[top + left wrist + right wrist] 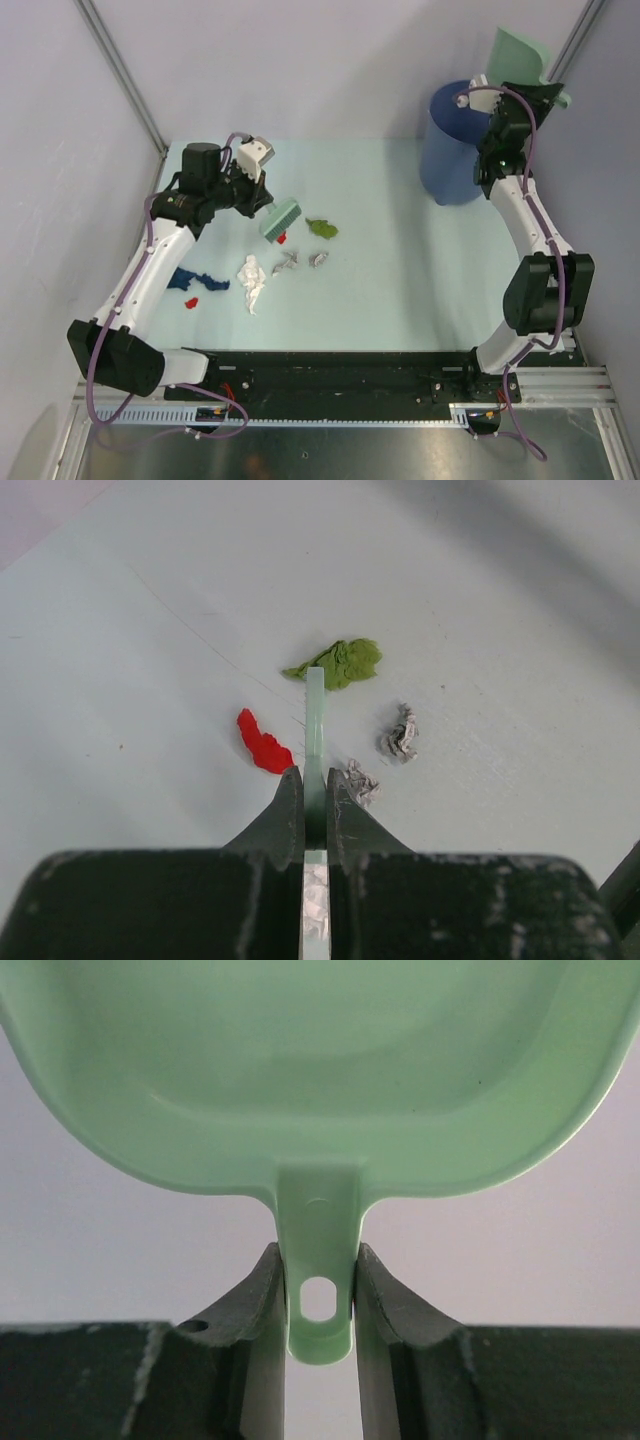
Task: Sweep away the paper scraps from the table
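Paper scraps lie on the table [400, 270]: a green one [322, 228], two grey ones [318, 259], a white one [251, 277], a dark blue one [195, 281] and small red ones [283, 238]. My left gripper [252, 192] is shut on the pale green hand brush [281, 219], held well above the table. The left wrist view shows the brush edge-on [315, 730] with the red [262, 744], green [340, 663] and grey [400, 735] scraps around it. My right gripper [530, 95] is shut on the handle [318, 1280] of the pale green dustpan [520, 55], held high above the bucket.
A blue bucket [452, 145] stands at the table's far right, under the dustpan. Grey frame posts [120, 70] rise at the back corners. A black rail [340, 375] runs along the front edge.
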Controlling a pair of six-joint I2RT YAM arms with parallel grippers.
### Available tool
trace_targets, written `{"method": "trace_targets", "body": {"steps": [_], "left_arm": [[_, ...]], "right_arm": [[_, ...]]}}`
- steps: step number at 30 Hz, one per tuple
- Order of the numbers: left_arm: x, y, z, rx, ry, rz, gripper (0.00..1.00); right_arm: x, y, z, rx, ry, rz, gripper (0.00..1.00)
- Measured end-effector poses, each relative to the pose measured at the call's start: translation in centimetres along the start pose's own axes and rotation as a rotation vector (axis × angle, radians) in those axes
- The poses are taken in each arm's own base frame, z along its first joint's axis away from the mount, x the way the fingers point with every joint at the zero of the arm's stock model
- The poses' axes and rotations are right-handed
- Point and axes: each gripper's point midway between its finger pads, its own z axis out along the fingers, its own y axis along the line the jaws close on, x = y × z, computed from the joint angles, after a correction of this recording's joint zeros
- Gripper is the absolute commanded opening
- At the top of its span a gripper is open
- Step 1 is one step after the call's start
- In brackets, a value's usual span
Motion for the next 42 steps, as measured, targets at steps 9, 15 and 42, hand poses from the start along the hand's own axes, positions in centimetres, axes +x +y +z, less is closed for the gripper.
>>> {"method": "trace_targets", "body": {"steps": [9,15,42], "left_arm": [[-0.1,-0.3,0.0,0.017,-0.006,-0.013,0.00],[-0.3,-0.2,0.2,0.017,-0.005,-0.033,0.00],[0.0,6.2,10.4,-0.079,0.095,-0.142,0.00]], "right_arm": [[-2.5,-7.1,-5.8,-0.108,-0.104,0.722,0.00],[-8.8,-7.6,-17.0,-0.519,-0.397,1.103,0.00],[-11.5,31.5,-42.1,-1.697,0.264,0.193,0.00]]}}
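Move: The red scrap lies about 14 cm ahead of my brush-holding left hand, 2 cm right and 25 cm below; at that height, the green scrap is 16 cm ahead and 12 cm right, the left silver scrap 5 cm ahead and 4 cm right. From my dustpan-holding right hand, the right silver scrap is some 46 cm left, 8 cm back and 42 cm down; the bin's middle is 15 cm ahead, 8 cm left, 30 cm down. I swing the dustpan up a little and away from the bin, then down and back to the table beside the right silver scrap: nearly 40 cm lower, 29 cm left and 23 cm back, my right fingers turning to point straight down. After a pause, my left hand carries the brush 11 cm forward and 5 cm down, over towards the red scrap's far side. ##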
